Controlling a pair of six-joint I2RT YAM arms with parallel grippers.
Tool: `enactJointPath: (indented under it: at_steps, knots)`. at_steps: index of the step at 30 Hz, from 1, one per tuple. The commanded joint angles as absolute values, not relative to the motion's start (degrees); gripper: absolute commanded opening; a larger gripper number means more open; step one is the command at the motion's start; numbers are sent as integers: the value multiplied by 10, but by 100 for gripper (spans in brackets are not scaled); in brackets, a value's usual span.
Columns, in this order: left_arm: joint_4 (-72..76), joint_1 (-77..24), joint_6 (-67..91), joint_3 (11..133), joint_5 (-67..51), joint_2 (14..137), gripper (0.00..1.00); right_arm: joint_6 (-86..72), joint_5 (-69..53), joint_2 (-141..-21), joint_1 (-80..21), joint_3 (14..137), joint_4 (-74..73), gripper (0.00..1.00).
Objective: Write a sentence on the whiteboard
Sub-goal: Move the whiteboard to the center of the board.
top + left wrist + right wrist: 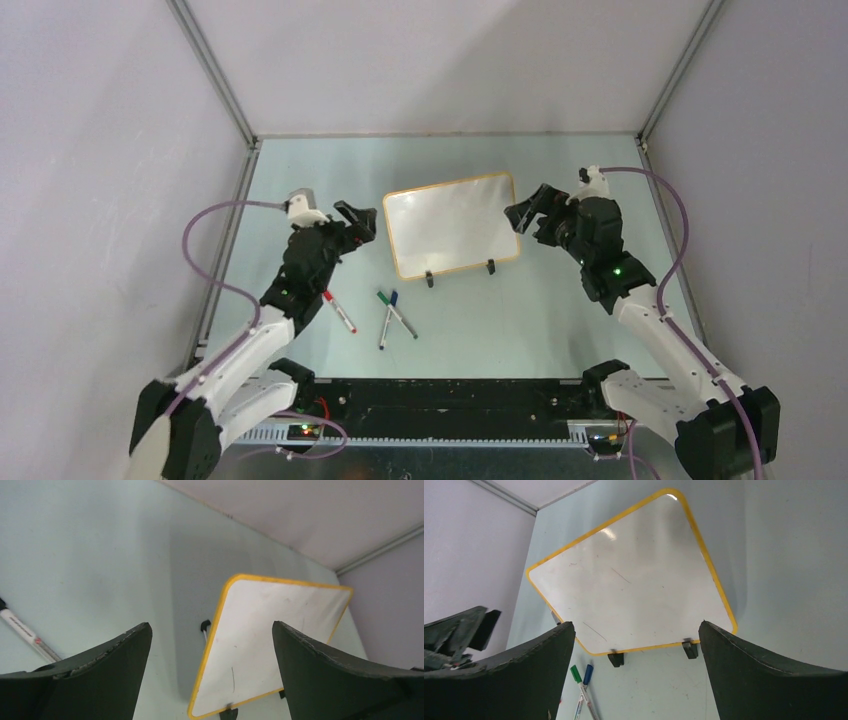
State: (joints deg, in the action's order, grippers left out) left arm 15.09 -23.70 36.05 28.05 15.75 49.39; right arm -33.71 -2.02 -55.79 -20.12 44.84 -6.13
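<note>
The whiteboard [452,225] leans on two black clip feet at mid-table, with a yellow-orange frame and a glossy white face. No sentence shows on it, only a few faint thin strokes. My left gripper [358,222] hovers open just off the board's left edge, holding nothing. In the left wrist view the whiteboard [270,640] fills only the right part of the space between the spread fingers of that gripper [211,625]. My right gripper [528,208] is open and empty at the board's right edge. The right wrist view looks down on the whiteboard [634,590] past that gripper [636,623].
A red-capped marker [339,311] lies under my left arm. A green-capped marker [400,318] and a blue-capped marker [386,325] lie crossed in front of the board; their caps also show in the right wrist view as green [575,674] and blue [587,674]. Grey walls enclose the table.
</note>
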Motion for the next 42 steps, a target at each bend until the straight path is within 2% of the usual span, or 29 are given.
enactJointPath:
  at_steps: [1, 6, 10, 17, 25, 28, 37, 42]
  knots:
    - [186, -237, 372, 328, 82, 579, 96, -317, -5, -567, -206, 454, -39, 98]
    - [182, -238, 384, 354, 56, 650, 92, -298, 27, -609, -205, 450, -30, 99]
    - [211, -238, 398, 347, 43, 684, 90, -293, -33, -659, -187, 447, -9, 99]
    - [229, -239, 408, 365, 7, 743, 80, -279, -24, -700, -178, 447, -6, 96]
    - [236, -240, 409, 380, -15, 775, 69, -287, -58, -769, -161, 447, 48, 89]
    - [242, -240, 408, 388, -28, 792, 60, -289, -70, -787, -158, 447, 65, 88]
    - [249, -247, 403, 412, -41, 830, 55, -291, -101, -833, -149, 447, 109, 71]
    - [253, -254, 394, 421, -33, 842, 54, -294, -93, -850, -140, 447, 118, 72]
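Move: The whiteboard's middle lies about 23 cm to the left hand's right, 7 cm ahead and some 16 cm below; its near side edge is only about 8 cm to the right. From the right hand the whiteboard's middle is about 17 cm left, 7 cm ahead and 17 cm below. The green marker lies roughly 8 cm right of the left hand and 9 cm back, the red marker 6 cm left and 9 cm back, both on the table. Both hands sink about 10 cm and reach forward towards the whiteboard's side edges, left also rightward, fingers part-closing. ##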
